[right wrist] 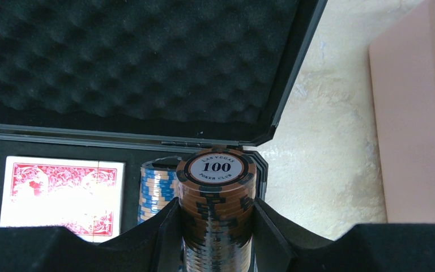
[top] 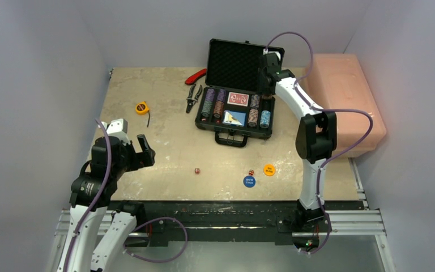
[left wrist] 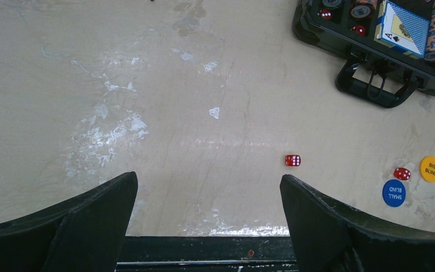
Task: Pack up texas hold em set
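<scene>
The black briefcase (top: 225, 125) lies open at the table's far middle, its foam-lined lid (right wrist: 136, 62) upright. It holds chip stacks, a red card deck (right wrist: 62, 195) and a blue card deck (left wrist: 401, 25). My right gripper (right wrist: 218, 226) is over the case's far right corner, shut on a stack of orange-and-black chips (right wrist: 216, 198) marked 100, next to a blue-striped stack (right wrist: 156, 192). On the table lie two red dice (left wrist: 293, 160) (left wrist: 402, 173), a blue disc (left wrist: 393, 192) and an orange disc (left wrist: 430, 168). My left gripper (left wrist: 209, 221) is open and empty above the near left table.
A pink plastic box (top: 345, 99) stands against the right side. A curved red tool, black pliers (top: 193, 97) and a yellow tape measure (top: 141, 107) lie at the back left. The table's black front edge (left wrist: 204, 249) is just below my left fingers.
</scene>
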Controlling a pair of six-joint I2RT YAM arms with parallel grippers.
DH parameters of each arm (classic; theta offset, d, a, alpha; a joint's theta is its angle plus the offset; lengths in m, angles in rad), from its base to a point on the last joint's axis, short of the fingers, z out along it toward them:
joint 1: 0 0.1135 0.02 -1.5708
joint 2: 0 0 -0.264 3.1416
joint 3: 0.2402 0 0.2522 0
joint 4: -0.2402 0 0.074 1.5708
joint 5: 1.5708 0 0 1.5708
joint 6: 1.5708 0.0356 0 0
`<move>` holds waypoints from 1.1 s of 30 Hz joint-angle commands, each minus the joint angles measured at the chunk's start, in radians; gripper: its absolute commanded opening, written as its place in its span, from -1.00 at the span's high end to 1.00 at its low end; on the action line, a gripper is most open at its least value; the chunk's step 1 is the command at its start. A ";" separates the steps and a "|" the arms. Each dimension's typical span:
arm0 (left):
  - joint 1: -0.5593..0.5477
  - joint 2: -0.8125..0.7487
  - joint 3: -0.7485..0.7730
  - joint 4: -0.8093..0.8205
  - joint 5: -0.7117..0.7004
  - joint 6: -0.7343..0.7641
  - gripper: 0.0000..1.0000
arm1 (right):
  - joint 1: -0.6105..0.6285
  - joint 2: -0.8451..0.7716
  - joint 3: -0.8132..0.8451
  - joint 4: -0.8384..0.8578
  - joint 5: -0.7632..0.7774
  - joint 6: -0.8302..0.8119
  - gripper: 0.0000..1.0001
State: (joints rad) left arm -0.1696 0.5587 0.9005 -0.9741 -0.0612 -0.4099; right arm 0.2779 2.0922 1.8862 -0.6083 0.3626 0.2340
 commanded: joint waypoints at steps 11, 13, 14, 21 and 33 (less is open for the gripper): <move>0.007 0.010 -0.003 0.014 -0.014 -0.006 -0.95 | -0.027 0.019 -0.106 0.101 -0.041 -0.002 1.00; 0.006 0.010 -0.002 0.015 -0.014 -0.006 -0.95 | -0.029 0.019 -0.120 0.106 -0.046 -0.001 1.00; 0.007 0.010 -0.003 0.015 -0.014 -0.006 -0.95 | -0.029 0.020 -0.125 0.108 -0.050 0.000 1.00; 0.007 0.014 -0.003 0.015 -0.014 -0.006 -0.95 | -0.030 0.024 -0.134 0.085 -0.079 0.022 1.00; 0.007 0.008 -0.002 0.016 -0.010 -0.006 -0.95 | -0.030 0.011 -0.149 0.017 -0.149 0.100 1.00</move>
State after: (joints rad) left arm -0.1696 0.5674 0.9005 -0.9741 -0.0612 -0.4099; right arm 0.2405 2.1403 1.7592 -0.5476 0.2806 0.2863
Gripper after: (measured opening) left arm 0.975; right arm 0.470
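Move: My right hand still holds the roll of orange "100" chips over the empty far-right slot of the case, whose middle is about 8 cm below, 1 cm back and 1 cm right. The blue chip roll lies some 9 cm back, level sideways. The wrapped blue-and-white roll is 4 cm left and 1 cm back, the red card deck 11 cm left and 1 cm back. From my left hand the slot is roughly 32 cm ahead and 43 cm right, about 15 cm lower. Keeping my pinch on the orange roll, I lower it about 6.5 cm towards the empty slot behind the blue roll, easing roughly 1 cm back and 1 cm right while my right hand tips some 5 degrees further down. Halfway through I stop sinking and hold it there at the slot, fingers still closed, with only a slight roll of the wrist at the end. ##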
